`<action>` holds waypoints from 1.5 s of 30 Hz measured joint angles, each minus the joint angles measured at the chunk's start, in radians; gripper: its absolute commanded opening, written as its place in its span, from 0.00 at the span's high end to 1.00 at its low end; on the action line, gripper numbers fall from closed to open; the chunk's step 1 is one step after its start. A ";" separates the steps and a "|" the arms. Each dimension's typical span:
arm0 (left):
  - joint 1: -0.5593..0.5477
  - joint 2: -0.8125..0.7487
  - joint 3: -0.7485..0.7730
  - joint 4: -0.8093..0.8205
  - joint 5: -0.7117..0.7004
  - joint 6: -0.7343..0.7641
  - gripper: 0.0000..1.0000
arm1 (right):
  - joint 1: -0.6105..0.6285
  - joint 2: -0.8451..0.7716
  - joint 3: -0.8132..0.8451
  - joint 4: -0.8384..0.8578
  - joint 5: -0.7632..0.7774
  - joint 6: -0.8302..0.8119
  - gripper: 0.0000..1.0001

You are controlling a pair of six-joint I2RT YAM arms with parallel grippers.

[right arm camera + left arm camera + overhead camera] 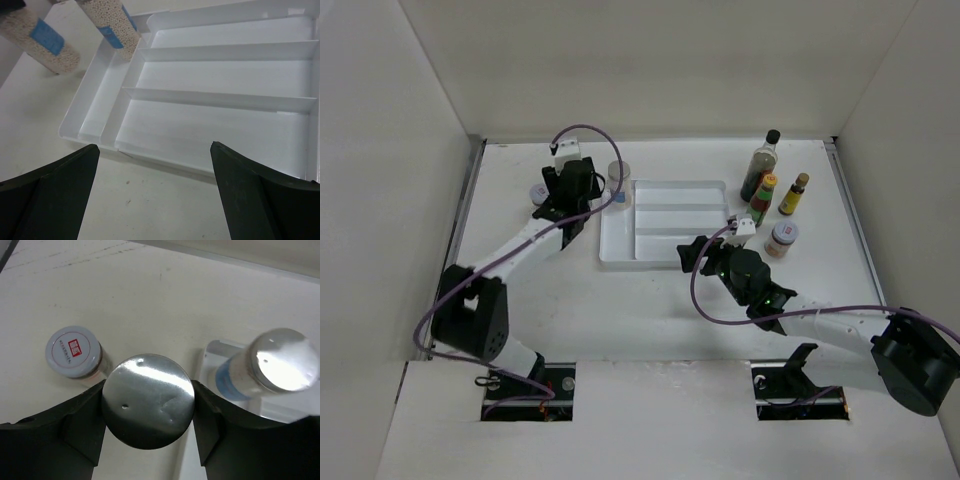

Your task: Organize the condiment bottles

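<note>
My left gripper (147,410) is shut on a silver-lidded jar (147,400), one finger on each side of its lid. In the top view this gripper (574,200) covers the jar just left of the white divided tray (665,262). A red-and-white-lidded jar (74,351) stands to its left. Another silver-lidded jar (280,362) with a blue label stands at the tray's corner. My right gripper (155,165) is open and empty above the table, before the tray's near wall (165,160). A tall dark bottle (760,165), a yellow-capped bottle, a small dark-capped one and a short jar (781,238) stand right of the tray.
The tray's compartments (210,80) hold nothing but a jar in the left one. Side walls close in the table on the left and right, with a back wall beyond the bottles. Purple cables loop over both arms.
</note>
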State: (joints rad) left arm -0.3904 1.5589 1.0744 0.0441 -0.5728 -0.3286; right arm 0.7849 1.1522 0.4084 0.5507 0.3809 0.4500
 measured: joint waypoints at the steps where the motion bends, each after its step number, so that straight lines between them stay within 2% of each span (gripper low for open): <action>1: -0.017 -0.053 -0.027 -0.004 -0.003 -0.001 0.61 | 0.000 0.000 0.000 0.000 0.000 0.000 0.00; 4: -0.074 -0.182 -0.065 -0.005 -0.017 -0.002 0.61 | 0.000 0.000 0.000 0.000 -0.002 0.000 0.00; 7: -0.133 -0.209 -0.064 0.027 -0.023 -0.006 0.60 | 0.000 0.000 0.000 0.000 -0.002 0.000 0.00; 12: -0.195 -0.084 -0.027 0.043 -0.002 -0.010 0.60 | 0.000 0.001 0.000 0.000 -0.003 0.000 0.00; 18: -0.200 0.105 0.022 0.053 0.028 0.001 0.58 | -0.007 0.001 0.000 0.000 -0.005 0.000 0.00; 22: -0.197 0.161 0.043 0.093 0.031 0.013 0.46 | -0.007 0.002 0.000 0.000 -0.005 0.000 0.00; 25: -0.198 0.169 0.044 0.115 0.035 0.018 0.23 | -0.007 0.004 0.000 0.000 -0.005 0.000 0.00; 26: -0.197 0.168 0.044 0.124 0.034 0.017 0.20 | -0.007 0.004 0.000 0.000 -0.005 0.000 0.00; 30: -0.197 0.130 0.034 0.137 0.035 0.019 0.14 | -0.007 0.006 0.000 0.000 -0.008 0.000 0.00; 34: -0.195 -0.003 -0.023 0.138 0.024 0.022 0.13 | -0.007 0.006 0.000 0.000 -0.011 0.000 0.00; 39: -0.138 -0.188 -0.113 0.148 -0.032 0.011 0.13 | -0.007 0.005 0.000 0.000 -0.012 0.000 0.00; 45: 0.056 -0.153 -0.121 0.096 -0.047 -0.046 0.13 | -0.007 0.005 0.000 -0.002 -0.016 0.000 0.00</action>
State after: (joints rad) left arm -0.3340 1.4059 0.9539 0.1398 -0.6193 -0.3748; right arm 0.7780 1.1576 0.4084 0.5488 0.3649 0.4503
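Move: The left gripper already holds a silver-lidded bead jar in the air. Its place, the near part of the tray's left compartment, lies about 11 cm to the right, level fore-and-aft, its floor roughly 12 cm below. The first bead jar stands some 6 cm beyond that place; the grey-lidded jar is about 9 cm left of the gripper and 1 cm ahead, 9 cm lower. From the idle right gripper the place is about 24 cm left, 11 cm ahead and 9 cm down. Carry the held bead jar about 11 cm right with the left gripper in an arc, first up and slightly back, then down into the left compartment just in front of the first jar, turning slightly clockwise. Open the fingers to let go, then rise back clear and swing some 15 cm left with them open, turning counter-clockwise. ##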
